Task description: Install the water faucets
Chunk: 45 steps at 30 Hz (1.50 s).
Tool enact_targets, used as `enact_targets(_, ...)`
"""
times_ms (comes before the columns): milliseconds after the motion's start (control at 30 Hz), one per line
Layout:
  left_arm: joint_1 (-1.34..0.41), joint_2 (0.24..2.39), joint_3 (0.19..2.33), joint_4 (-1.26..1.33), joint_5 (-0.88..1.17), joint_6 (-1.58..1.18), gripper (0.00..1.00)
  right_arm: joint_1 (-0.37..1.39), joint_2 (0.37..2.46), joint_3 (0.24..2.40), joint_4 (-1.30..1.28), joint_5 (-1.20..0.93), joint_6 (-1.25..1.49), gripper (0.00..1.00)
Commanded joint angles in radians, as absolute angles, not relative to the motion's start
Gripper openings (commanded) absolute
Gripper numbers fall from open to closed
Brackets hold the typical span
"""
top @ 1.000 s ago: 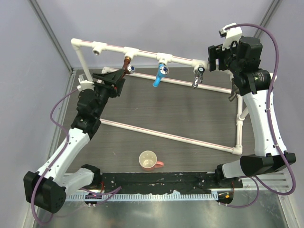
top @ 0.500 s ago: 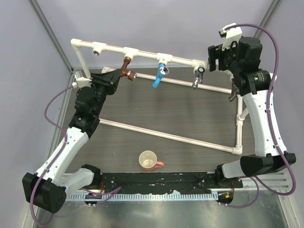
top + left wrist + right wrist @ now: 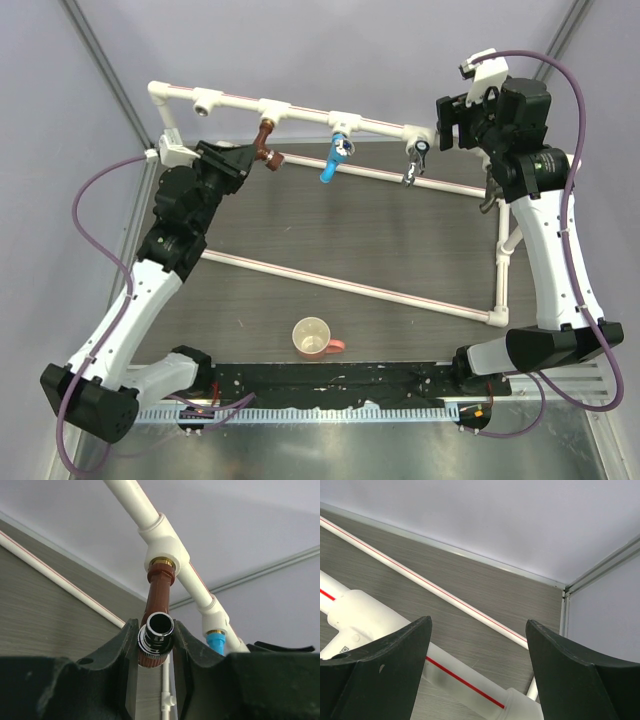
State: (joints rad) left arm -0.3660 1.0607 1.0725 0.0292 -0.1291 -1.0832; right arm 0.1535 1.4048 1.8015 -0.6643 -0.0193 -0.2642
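The copper-coloured water faucet (image 3: 264, 140) hangs from a white tee (image 3: 164, 542) on the raised pipe (image 3: 300, 108). My left gripper (image 3: 252, 158) is shut on its chrome-tipped spout; in the left wrist view both fingers press the spout end (image 3: 156, 636). A blue faucet (image 3: 333, 160) sits in the tee to the right, also showing as a blue stub (image 3: 216, 642). A dark and chrome faucet (image 3: 418, 158) hangs further right. My right gripper (image 3: 447, 122) stands open at the pipe's right end, with the red-striped pipe (image 3: 380, 625) below its fingers.
An open tee socket (image 3: 205, 100) sits at the raised pipe's left end. A white pipe frame lies on the dark table, with a diagonal run (image 3: 350, 285) and a right-hand riser (image 3: 503, 260). A cream cup (image 3: 312, 337) stands near the front edge.
My left gripper has closed onto the copper faucet's spout and the wrist has rolled, swinging the spout round. The right arm has not moved.
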Motion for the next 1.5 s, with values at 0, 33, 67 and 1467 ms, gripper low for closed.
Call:
enact_targets(0,-0.431,1.078,1.187,0.026,-0.169,-0.838,0.19,0.19,1.399,1.775,-0.793,-0.104,-0.261,0.83)
enact_targets(33,-0.448,1.084,1.198,0.005,-0.185,-0.748,0.19,0.192,1.399,1.775,-0.793,-0.104,-0.259,0.83)
enact_targets(67,-0.481,1.097,1.219,0.003,-0.224,-0.706,0.18,0.192,1.399,1.775,-0.793,-0.104,-0.261,0.83)
enact_targets(1467,-0.868,0.946,1.235,0.045,-0.569,-0.259,1.0,0.198,1.402,1.775,-0.793,-0.109,-0.264,0.83)
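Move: The brown faucet is already held in the left fingers, its middle about 2 cm ahead of the hand point, its far end in the second tee from the left, some 6 cm ahead, 1 cm right and 3 cm up. The empty first tee is about 8 cm left, 7 ahead, 5 up; the blue faucet is roughly 11 cm right, level. From the right hand, the brown faucet lies about 27 cm left, 3 back and 4 lower. The brown faucet, still pinched, is screwed round in its tee by the left wrist rolling nearly 90 degrees clockwise as seen from behind the hand, the hand drifting right meanwhile. The left fingers then open wide, let go, and the hand backs off and rises about 10 cm, rolling halfway back. The right hand keeps its fingers astride the rail, shifting about 2 cm right and mostly returning. ##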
